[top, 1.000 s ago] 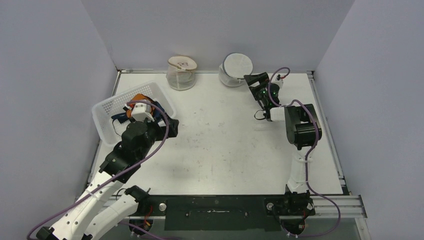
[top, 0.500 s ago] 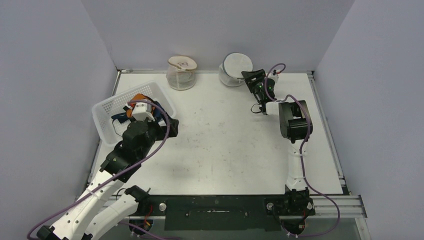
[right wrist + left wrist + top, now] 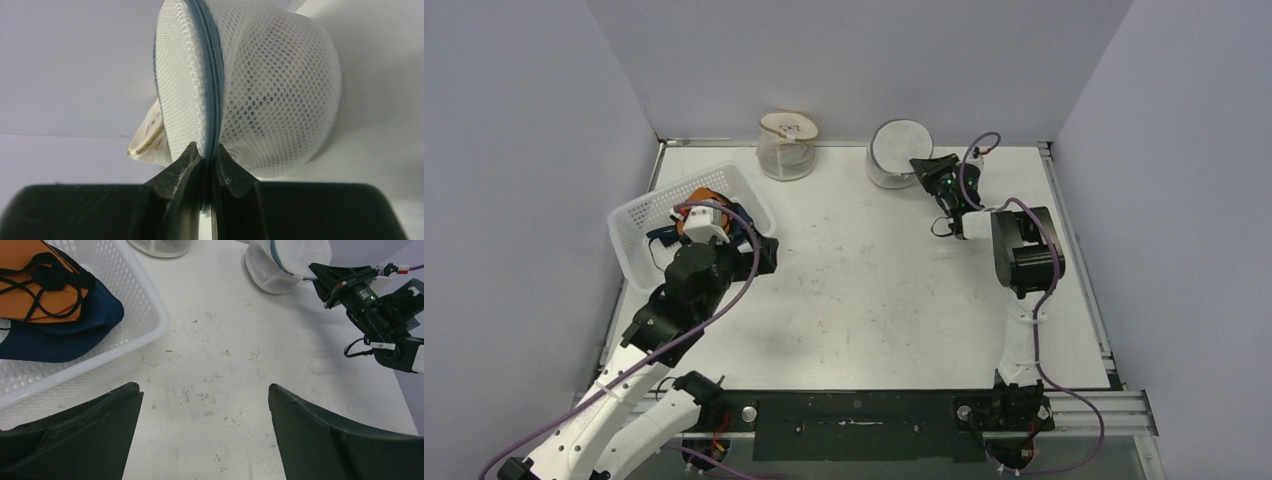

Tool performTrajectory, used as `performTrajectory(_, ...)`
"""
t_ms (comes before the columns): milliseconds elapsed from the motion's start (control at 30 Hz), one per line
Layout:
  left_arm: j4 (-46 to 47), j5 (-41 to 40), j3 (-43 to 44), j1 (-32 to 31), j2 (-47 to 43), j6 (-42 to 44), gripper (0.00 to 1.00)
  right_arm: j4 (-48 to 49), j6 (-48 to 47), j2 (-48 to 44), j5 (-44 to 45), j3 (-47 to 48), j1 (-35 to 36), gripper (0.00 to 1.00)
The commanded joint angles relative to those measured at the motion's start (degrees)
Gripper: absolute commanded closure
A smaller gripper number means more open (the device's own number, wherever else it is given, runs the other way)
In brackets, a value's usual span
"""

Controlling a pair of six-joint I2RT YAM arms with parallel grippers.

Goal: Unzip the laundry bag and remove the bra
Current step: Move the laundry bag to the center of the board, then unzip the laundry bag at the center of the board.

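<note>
The white mesh laundry bag (image 3: pixel 892 160) stands at the back of the table, tipped toward my right gripper (image 3: pixel 922 166). In the right wrist view the bag (image 3: pixel 275 90) fills the upper middle of the frame and its blue zipper (image 3: pixel 212 75) runs down into my right gripper (image 3: pixel 206 146), which is shut on the zipper seam. The bra is hidden; only dim shapes show through the mesh. My left gripper (image 3: pixel 205 387) hangs open over bare table, far from the bag (image 3: pixel 287 262), with nothing between its fingers.
A white basket (image 3: pixel 639 215) at the left holds orange (image 3: pixel 30 295) and navy garments (image 3: pixel 75 335) with black straps. A second mesh bag with a beige top (image 3: pixel 787 148) stands at the back centre. Walls close in on the left, back and right.
My right gripper has gone from open to shut on the bag's zipper seam, and the bag has tipped toward it. The left arm has barely moved.
</note>
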Motion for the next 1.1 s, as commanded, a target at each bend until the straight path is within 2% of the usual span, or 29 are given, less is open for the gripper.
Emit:
performTrajectory(0,3.3,0.4,0.1,0.5,-2.4,-0.9,0.03,5.2,-0.8,-15.3,0.1,-10.1,1.4,0.95)
performTrajectory(100,3.7,5.4,0.5,0.9,-3.7,0.2,0.03,5.0,-0.7,-25.7,0.1,-19.4,2.4,0.95)
performTrajectory(200,4.9,12.2,1.2,0.5,-3.9,1.7,0.04,-0.2,-3.7,-36.7,1.1,-28.2,4.8,0.95)
performTrajectory(367,9.9,20.2,-4.2,-0.7,-4.7,-6.0,0.04,-5.2,-4.5,-54.7,2.7,-44.3,8.7,0.95)
performTrajectory(467,14.0,21.3,-9.7,-2.9,-5.9,-11.9,0.04,-10.5,-5.1,-65.6,3.3,-50.5,10.6,0.95)
performTrajectory(567,17.3,18.2,-14.0,-8.1,-7.5,-16.1,0.04,-17.1,-5.3,-76.3,3.9,-55.4,12.3,0.95)
performTrajectory(667,19.4,8.7,-16.6,-16.2,-7.7,-18.3,0.04,-23.5,-4.4,-85.5,4.5,-59.6,12.7,0.95)
performTrajectory(800,26.3,-3.8,-19.9,-28.1,-3.8,-22.7,0.04,-27.0,-1.3,-95.3,6.0,-65.2,13.2,0.95)
performTrajectory(933,36.2,-13.0,-23.2,-36.6,3.5,-28.5,0.04,-27.8,1.5,-99.7,7.6,-69.9,13.6,0.95)
performTrajectory(1067,43.0,-13.0,-22.4,-37.6,12.4,-31.3,0.04,-27.4,2.7,-98.3,7.3,-71.6,13.9,0.95)
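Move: My right hand already pinches the white laundry bag by its zipped rim; the bag's middle lies about 4 cm ahead, 5 cm left and 6 cm below. The middle of the board is some 20 cm back, 14 cm left and 12 cm down, and the beige mesh bag about 30 cm left and 4 cm ahead. From my open left hand, the laundry bag is roughly 36 cm ahead, 27 cm right and 19 cm below. Keeping the rim shut between my right fingers, I swing the laundry bag fast back towards my base, about 36 cm, arching up nearly 10 cm and then lowering again. My left hand leaves the basket side empty and wide open, rising a little, then going some 16 cm right, 10 cm back and 9 cm down towards the bag, turning clockwise and rolling its left side down. ##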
